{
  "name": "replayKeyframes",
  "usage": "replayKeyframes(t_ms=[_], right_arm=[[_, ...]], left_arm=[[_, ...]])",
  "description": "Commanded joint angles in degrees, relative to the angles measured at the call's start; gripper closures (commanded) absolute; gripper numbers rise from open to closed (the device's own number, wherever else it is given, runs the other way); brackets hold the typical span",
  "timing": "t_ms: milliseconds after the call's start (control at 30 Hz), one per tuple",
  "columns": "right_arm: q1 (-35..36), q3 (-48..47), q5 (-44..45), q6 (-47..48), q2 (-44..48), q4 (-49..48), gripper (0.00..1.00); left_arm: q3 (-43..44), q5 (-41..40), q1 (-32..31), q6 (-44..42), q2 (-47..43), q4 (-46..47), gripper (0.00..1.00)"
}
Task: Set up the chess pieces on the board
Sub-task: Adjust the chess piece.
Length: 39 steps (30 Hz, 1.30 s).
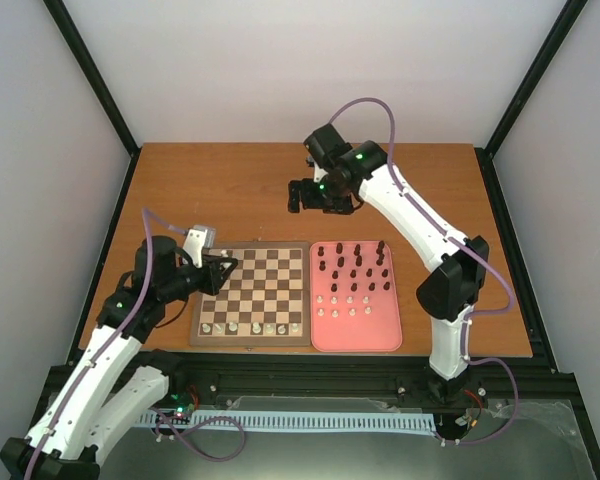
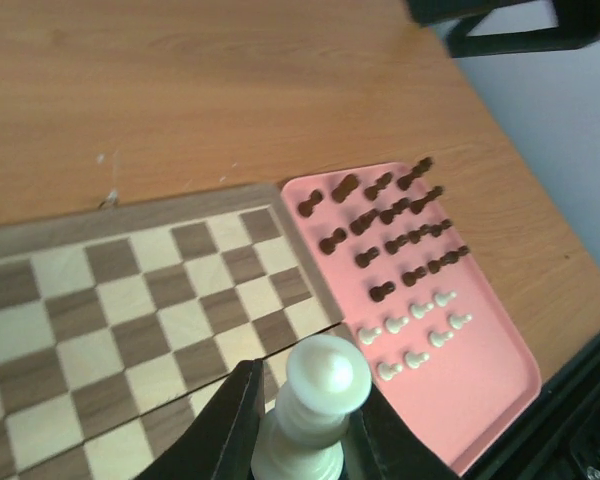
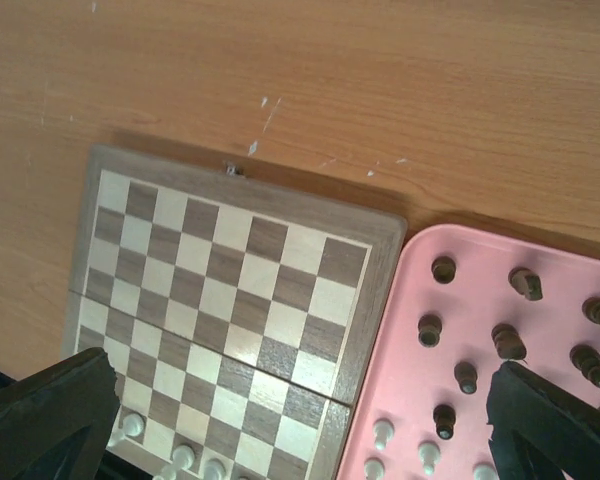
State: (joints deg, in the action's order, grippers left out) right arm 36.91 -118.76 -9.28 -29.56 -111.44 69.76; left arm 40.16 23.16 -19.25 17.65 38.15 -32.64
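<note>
The board (image 1: 265, 280) lies at the table's near left, with several white chess pieces (image 1: 255, 327) along its near row. My left gripper (image 1: 218, 272) hovers over the board's left side. In the left wrist view this gripper (image 2: 305, 430) is shut on a cream-white piece (image 2: 325, 385), upright between the fingers (image 2: 230, 420), above the board (image 2: 130, 300). My right gripper (image 1: 320, 195) hangs high behind the board. Seen from its wrist, the right gripper (image 3: 300, 400) stands open and empty over the board (image 3: 230, 270). Dark pieces (image 1: 355, 262) and white pawns (image 1: 350, 305) stand on the pink tray (image 1: 365, 335).
The pink tray (image 2: 480, 370) (image 3: 470, 290) touches the board's right rim. Bare wooden table (image 1: 230, 190) stretches behind both. Black frame posts rise at the table's corners, and a rail runs along the near edge.
</note>
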Motion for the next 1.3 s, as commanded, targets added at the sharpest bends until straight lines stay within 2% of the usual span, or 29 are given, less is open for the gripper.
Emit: replayKeyframes(t_ms=[0,200,367,567,700,833,933,1133,1267], right_arm=[[3.7,0.5,4.3,3.5,3.4,2.5,0.0],[4.4,10.3,2.4,8.5,9.8,-2.2,0.0],[4.4,16.8,0.4,10.5,14.5,-5.3,0.0],[4.4,19.9,0.8,12.6,17.7,-4.8,0.0],[4.4,22.2,1.2,12.0,20.5,-5.9,0.0],[4.4,24.2,0.4,11.8,21.6,-6.6,0.0],[4.4,24.7,0.8,12.1,21.9,-6.1,0.0],[4.4,24.8,1.2,12.8,21.7,-5.6,0.0],[4.4,25.3,1.4,13.0,22.0,-5.5,0.0]], left_arm=[[-0.1,-8.7,-0.6,6.4,-3.0,-3.9,0.99],[1.8,-17.2,-0.6,16.9,-3.3,-10.5,0.99],[3.1,-23.6,-0.6,17.0,1.0,-13.4,0.99],[4.1,-20.1,-0.7,18.7,7.6,-14.2,0.99],[2.0,-18.6,-0.8,19.0,8.2,-12.6,0.99],[-1.0,-20.9,-1.8,20.6,8.2,-10.1,0.99],[-1.1,-27.0,-6.6,22.5,9.7,-8.7,0.99],[2.9,-39.5,-20.4,26.0,18.3,-8.7,0.99],[1.9,-44.8,-25.3,30.2,19.2,-7.1,0.99]])
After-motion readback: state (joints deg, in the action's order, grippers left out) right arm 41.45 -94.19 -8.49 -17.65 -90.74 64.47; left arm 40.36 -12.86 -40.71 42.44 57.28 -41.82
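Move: The white chess piece is already pinched in the left fingers; its place, the gap in the white back row, lies about 9 cm back, 1 cm left and some 20 cm below that hand. The white piece left of the gap stands about 3 cm left of it, the white piece right of the gap about 3 cm right of it. From the open right hand, the white pawns lie roughly 16 cm back, 12 cm right, 21 cm lower; the gap about 22 cm back, 12 cm left, 20 cm down. The white piece, kept in the left fingers, goes down about 11 cm towards the gap in the back row, the hand swinging some 6 cm left and then most of the way back right while turning counter-clockwise and tipping more steeply down. The right hand, still wide open, draws back about 8 cm and slightly right towards the white pawns, nearly level. ##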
